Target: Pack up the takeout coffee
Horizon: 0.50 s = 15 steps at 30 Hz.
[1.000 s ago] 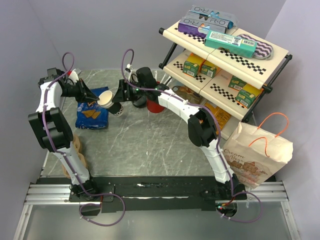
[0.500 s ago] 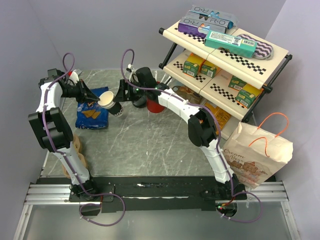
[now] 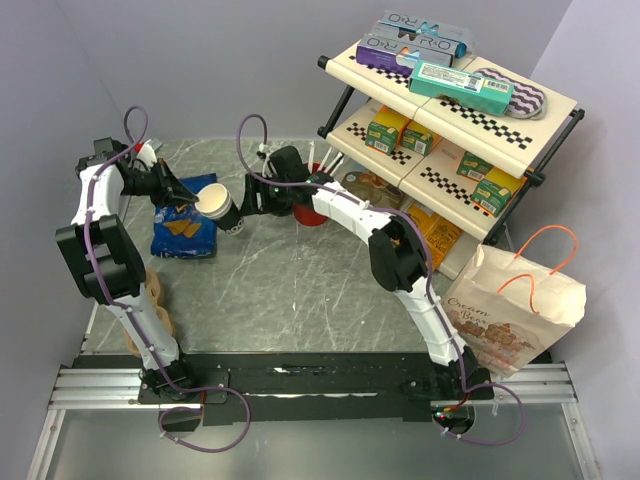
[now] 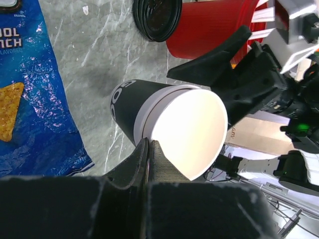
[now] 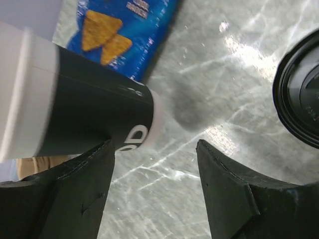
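The takeout coffee cup (image 3: 215, 203) hangs tilted above the table, dark sleeve outside and cream inside (image 4: 187, 132), with no lid on it. My left gripper (image 4: 148, 144) is shut on its rim, one finger inside and one outside. My right gripper (image 5: 153, 149) stands open just right of the cup's base (image 5: 89, 117), and the base lies past its left fingertip (image 5: 102, 152). The round black lid (image 4: 157, 19) lies on the table beside the red cup (image 4: 214, 30); the lid's edge (image 5: 301, 102) also shows in the right wrist view.
A blue chip bag (image 3: 183, 228) lies flat under the left arm. The red cup with white straws (image 3: 312, 208) stands behind the right wrist. A three-tier shelf (image 3: 450, 110) of boxes fills the right back. A paper bag (image 3: 520, 300) stands at the right.
My right wrist has turned and come closer to the cup's base. The cup has shifted slightly right in the left gripper's hold.
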### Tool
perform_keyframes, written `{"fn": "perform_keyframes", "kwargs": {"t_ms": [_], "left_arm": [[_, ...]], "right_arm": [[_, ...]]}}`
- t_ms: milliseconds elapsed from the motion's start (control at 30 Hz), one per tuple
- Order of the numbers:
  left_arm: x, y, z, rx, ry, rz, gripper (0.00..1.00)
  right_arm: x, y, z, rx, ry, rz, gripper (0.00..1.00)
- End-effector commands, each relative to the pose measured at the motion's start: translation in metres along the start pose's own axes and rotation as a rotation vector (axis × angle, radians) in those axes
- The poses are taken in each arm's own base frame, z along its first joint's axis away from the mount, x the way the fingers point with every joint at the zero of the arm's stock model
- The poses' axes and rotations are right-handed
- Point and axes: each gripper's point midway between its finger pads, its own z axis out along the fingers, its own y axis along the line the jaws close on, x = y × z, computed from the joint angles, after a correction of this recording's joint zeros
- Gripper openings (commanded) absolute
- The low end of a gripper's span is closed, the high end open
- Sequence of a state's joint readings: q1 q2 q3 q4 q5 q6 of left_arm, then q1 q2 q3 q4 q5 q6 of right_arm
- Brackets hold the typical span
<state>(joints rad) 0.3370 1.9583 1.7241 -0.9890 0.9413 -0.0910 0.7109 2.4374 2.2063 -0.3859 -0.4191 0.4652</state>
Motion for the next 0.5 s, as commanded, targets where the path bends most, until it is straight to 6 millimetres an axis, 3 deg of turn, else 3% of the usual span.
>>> {"fn": "perform_keyframes", "kwargs": {"t_ms": [0,167,300,367,400,467], "left_arm": [[-0.005,-0.015,-0.011,-0.007,-0.036,0.049,0.01],[-0.025,0.009,-0.018,-0.18,-0.088,0.105,0.01],[-0.032,0.007,-0.02,-0.23,-0.102,0.156,0.01],[-0.032,0.005,-0.02,-0.243,-0.101,0.177,0.01],[-0.032,0.001,-0.021,-0.239,-0.107,0.181,0.01],[-0.029,-0.002,-0.021,-0.23,-0.101,0.182,0.01]], "right_arm": [[-0.03,0.032,-0.024,-0.058,-0.074,-0.074,0.72],[-0.058,0.071,-0.071,-0.109,-0.148,-0.232,0.72],[-0.077,0.113,-0.122,-0.212,-0.212,-0.486,0.73],[-0.071,0.118,-0.131,-0.24,-0.22,-0.577,0.73],[-0.072,0.133,-0.149,-0.288,-0.246,-0.712,0.74],[-0.056,0.13,-0.154,-0.325,-0.226,-0.827,0.74]]}}
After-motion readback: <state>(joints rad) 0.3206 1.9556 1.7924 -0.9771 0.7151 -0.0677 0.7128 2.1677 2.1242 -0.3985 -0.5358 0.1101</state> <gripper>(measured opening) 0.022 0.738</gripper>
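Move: Just beyond the right fingertips, the paper cup's middle lies about 6 cm left, 2 cm back and roughly 1 cm higher. From that hand the black lid is some 7 cm right, 1 cm ahead and 6 cm down, and the red tub 15 cm right, level in depth and height. The left hand already pinches the cup's rim, its middle 5 cm right, 2 cm back and 4 cm down; the chip bag lies about 6 cm left, 5 cm back and 10 cm down. Backing out from beside the cup's base with fingers still wide open, the right hand dwells briefly, then climbs fast by about 12 cm and draws back some 3 cm, its wrist twisting nearly 30 degrees. The left hand keeps its pinch on the rim, easing nearly 3 cm left and slightly forward while rolling some 15 degrees so its fingers point more steeply down. ##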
